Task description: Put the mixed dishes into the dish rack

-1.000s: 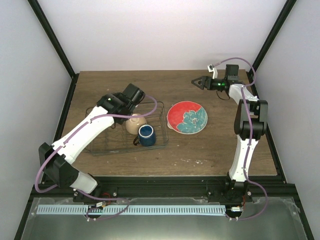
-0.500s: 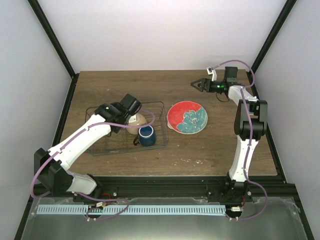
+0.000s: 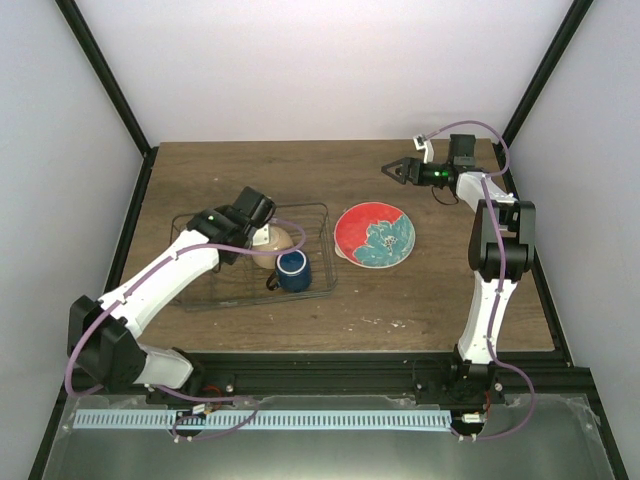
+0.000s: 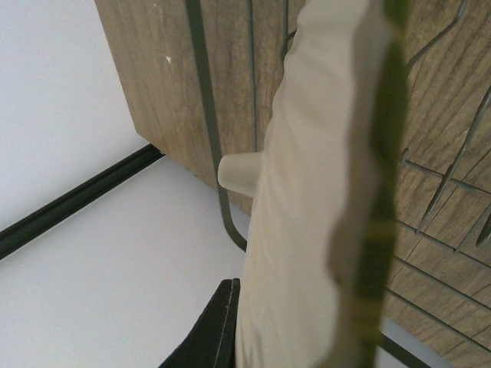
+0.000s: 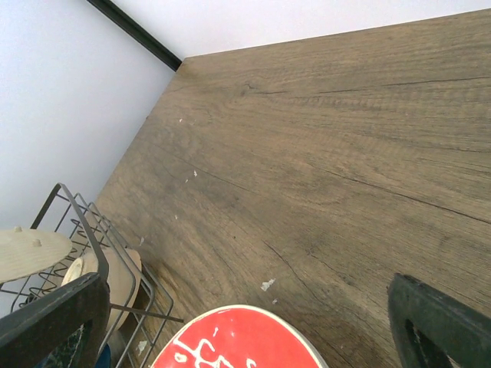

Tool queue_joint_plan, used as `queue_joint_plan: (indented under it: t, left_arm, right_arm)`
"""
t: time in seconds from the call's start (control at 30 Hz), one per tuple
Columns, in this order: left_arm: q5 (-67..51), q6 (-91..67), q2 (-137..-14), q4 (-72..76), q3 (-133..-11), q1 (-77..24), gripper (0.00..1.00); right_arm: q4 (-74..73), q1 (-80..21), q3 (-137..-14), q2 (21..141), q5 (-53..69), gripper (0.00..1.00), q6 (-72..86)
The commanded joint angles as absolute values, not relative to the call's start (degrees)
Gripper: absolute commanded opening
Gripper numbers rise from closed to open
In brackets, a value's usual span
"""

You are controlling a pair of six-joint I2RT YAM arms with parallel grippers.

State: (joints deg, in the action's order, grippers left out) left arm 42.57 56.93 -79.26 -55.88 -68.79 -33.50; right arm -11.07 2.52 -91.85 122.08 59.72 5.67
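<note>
My left gripper (image 3: 262, 220) reaches down into the wire dish rack (image 3: 318, 235) and is shut on a plate (image 4: 307, 230) held on edge. The plate has a cream underside with a small peg foot and a blurred yellow-green rim. One dark finger (image 4: 215, 330) presses its underside. A cream bowl (image 3: 274, 242) and a dark blue mug (image 3: 292, 270) sit in the rack right beside that gripper. The red plate with a teal flower (image 3: 374, 236) lies flat on the table right of the rack. My right gripper (image 3: 398, 169) hovers open and empty over the back right of the table.
The rack's wire corner (image 5: 84, 230) and the red plate's rim (image 5: 238, 337) show at the bottom of the right wrist view. Bare wood table (image 5: 322, 153) stretches behind them. Black frame posts (image 3: 100, 70) and white walls close in both sides.
My left arm has drawn back toward the near left and sunk lower into the rack with the plate. The right gripper has barely shifted.
</note>
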Motion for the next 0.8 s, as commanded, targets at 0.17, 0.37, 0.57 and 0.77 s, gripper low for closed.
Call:
queue_joint_plan:
  t: [0.17,0.37,0.57,0.77]
  left_arm:
    - [41.2,60.1,-79.1,-51.7,-67.6,-32.0,0.0]
    - [40.3,58.6,-80.3,-52.1,-67.3,-31.8,0.03]
    - [38.8,57.2,-81.2,-52.0,-67.5,-31.6,0.23]
    - [38.9,56.5,-81.8,-52.1,-67.6,-31.2,0.37]
  right_arm:
    - [-11.0,2.2,-93.7,121.5,59.4,1.0,5.6]
    - [-11.6,2.2,-94.7,122.2,59.3,1.0,5.6]
    - [-11.9,2.2,-95.1,122.7,59.2,1.0,5.4]
    - [-12.2,2.2,-95.8,123.1,59.4,1.0,5.4]
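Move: The left hand holds the woven tray over the rack's wire slots, whose middle lies roughly 3 cm ahead, level sideways, and 15 cm below. The bowl stands about 9 cm to that hand's right and 2 cm ahead; the mug 14 cm right and 3 cm back, both some 15 cm below. From the idle right hand, the slots lie about 18 cm back, 32 cm left, 12 cm below. Left hand eases down about 2 cm and slightly forward towards the slots, then part-opens, letting go of the tray. ##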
